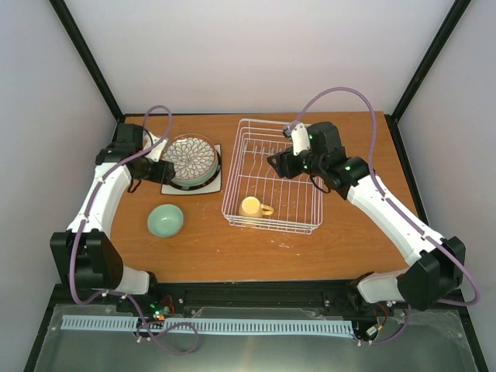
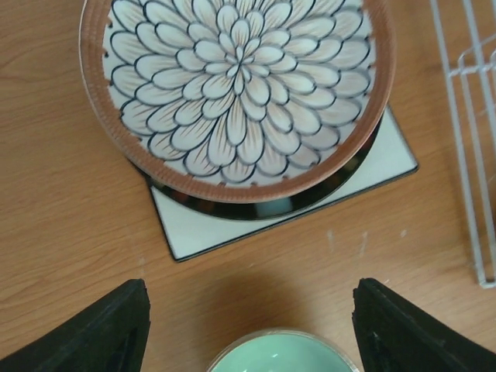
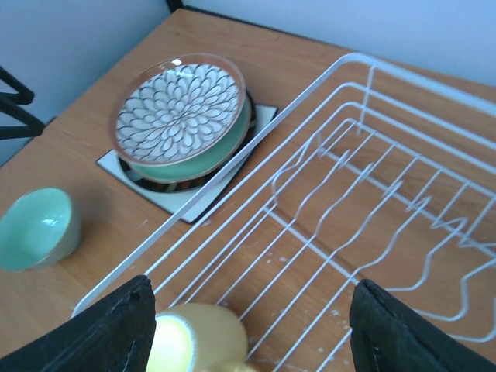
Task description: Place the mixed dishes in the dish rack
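Observation:
The white wire dish rack (image 1: 231,174) stands at centre right, with the yellow mug (image 1: 250,206) lying in its near-left corner. The white petal-patterned plate (image 1: 191,157) tops a stack of a green plate (image 3: 205,159), a dark-rimmed plate (image 2: 256,209) and the square white plate (image 2: 201,229). The mint-green bowl (image 1: 166,220) sits on the table nearer than the stack. My left gripper (image 1: 159,170) is open and empty, at the stack's left edge, above the table between stack and bowl (image 2: 283,353). My right gripper (image 1: 277,163) is open and empty over the rack (image 3: 232,178), above the mug (image 3: 198,341).
The rack's back half holds a row of wavy upright prongs (image 3: 403,209). The rack's left rim (image 2: 465,116) runs close beside the plate stack. White walls and black frame posts (image 1: 89,58) enclose the table's back and sides.

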Tool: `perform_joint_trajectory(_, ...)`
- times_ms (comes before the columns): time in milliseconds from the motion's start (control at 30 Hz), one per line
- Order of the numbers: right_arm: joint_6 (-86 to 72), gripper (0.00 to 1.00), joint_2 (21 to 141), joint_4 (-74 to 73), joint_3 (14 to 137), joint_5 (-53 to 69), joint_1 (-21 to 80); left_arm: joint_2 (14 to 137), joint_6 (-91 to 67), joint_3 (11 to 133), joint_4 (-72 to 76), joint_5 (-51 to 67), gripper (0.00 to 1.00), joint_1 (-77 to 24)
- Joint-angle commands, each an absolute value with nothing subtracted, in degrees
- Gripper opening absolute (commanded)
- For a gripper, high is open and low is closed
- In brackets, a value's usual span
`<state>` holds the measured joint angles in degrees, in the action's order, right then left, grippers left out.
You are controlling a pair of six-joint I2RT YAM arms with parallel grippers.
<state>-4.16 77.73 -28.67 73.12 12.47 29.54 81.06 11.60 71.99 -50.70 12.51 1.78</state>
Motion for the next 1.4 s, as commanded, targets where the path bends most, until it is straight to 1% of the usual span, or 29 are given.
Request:
perform_joint_trajectory(0, -7.33, 0.68, 75.57, -26.09, 69.45, 19.26, 29.35, 78.03, 17.71, 68.76, -54.18, 5.13, 0.72, 2.14)
perform_joint_trajectory(67, -7.54, 0.68, 74.89, -25.94, 68.03, 20.36, 29.31, 75.3, 19.91, 63.64, -52.78, 2.45, 0.75, 2.15)
perform_joint_trajectory(167, -7.91, 0.68, 74.2, -24.87, 65.95, 22.22, 29.36, 69.3, 23.42, 55.7, -50.77, 6.09, 0.76, 2.2)
perform_joint_trajectory(267, -8.04, 0.68, 74.76, -24.23, 65.08, 23.96, 29.35, 63.5, 23.45, 51.16, -49.43, 7.47, 0.76, 2.27)
perform_joint_trajectory(500, -8.48, 0.69, 75.65, -23.86, 65.14, 27.61, 29.34, 54.69, 23.49, 42.74, -47.34, 4.45, 0.75, 2.37)
perform_joint_trajectory(733, -9.08, 0.69, 76.56, -23.39, 64.9, 30.06, 29.36, 50.45, 21.84, 39.19, -44.47, 1.87, 0.73, 2.37)
perform_joint_trajectory(900, -9.81, 0.69, 76.8, -22.81, 65.36, 31.78, 29.36, 52.3, 20.53, 41.47, -42.92, 0.66, 0.71, 2.86)
perform_joint_trajectory(967, -9.8, 0.69, 76.78, -23.18, 66.27, 32.14, 29.36, 54.4, 19.6, 44.58, -42.19, 2.49, 0.71, 3.96)
perform_joint_trajectory(1133, -10.78, 0.69, 77.44, -22.95, 68.45, 34.52, 29.36, 64.42, 16.32, 54.35, -42.42, 15.22, 0.72, 9.15)
perform_joint_trajectory(1200, -10.91, 0.69, 77.49, -22.7, 68.62, 34.69, 29.35, 69.38, 14.86, 56.83, -43.88, 17.84, 0.75, 10.34)
perform_joint_trajectory(1367, -10.91, 0.69, 77.04, -22.45, 68.19, 35.22, 29.44, 77.75, 14.78, 59.65, -47.49, 28.95, 0.75, 12.14)
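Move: The green bowl lies behind the left hand, about 8 cm back towards the base, 3 cm to its left and some 16 cm below. From that same hand the stacked plates are roughly 14 cm ahead, 3 cm to the right and 13 cm down, while the mug in the rack is about 3 cm back, 26 cm right and 15 cm lower. For the right hand the bowl is some 37 cm to the left, 7 cm back and 25 cm below. The empty left hand draws back about 12 cm from the plates and sinks some 7 cm over the bowl, its left side rolling up and then coming level again, before it reverses, going about 9 cm forward and 4 cm up while still drifting left, to end low above the bowl's far side, fingers kept about three-quarters open and touching nothing. Meanwhile the empty right hand, also open, eases back and left over the rack by 4 to 5 cm each, dipping a little and partly rising again, while it turns slightly counter-clockwise, rolls its left side up and tips its fingers further down. ##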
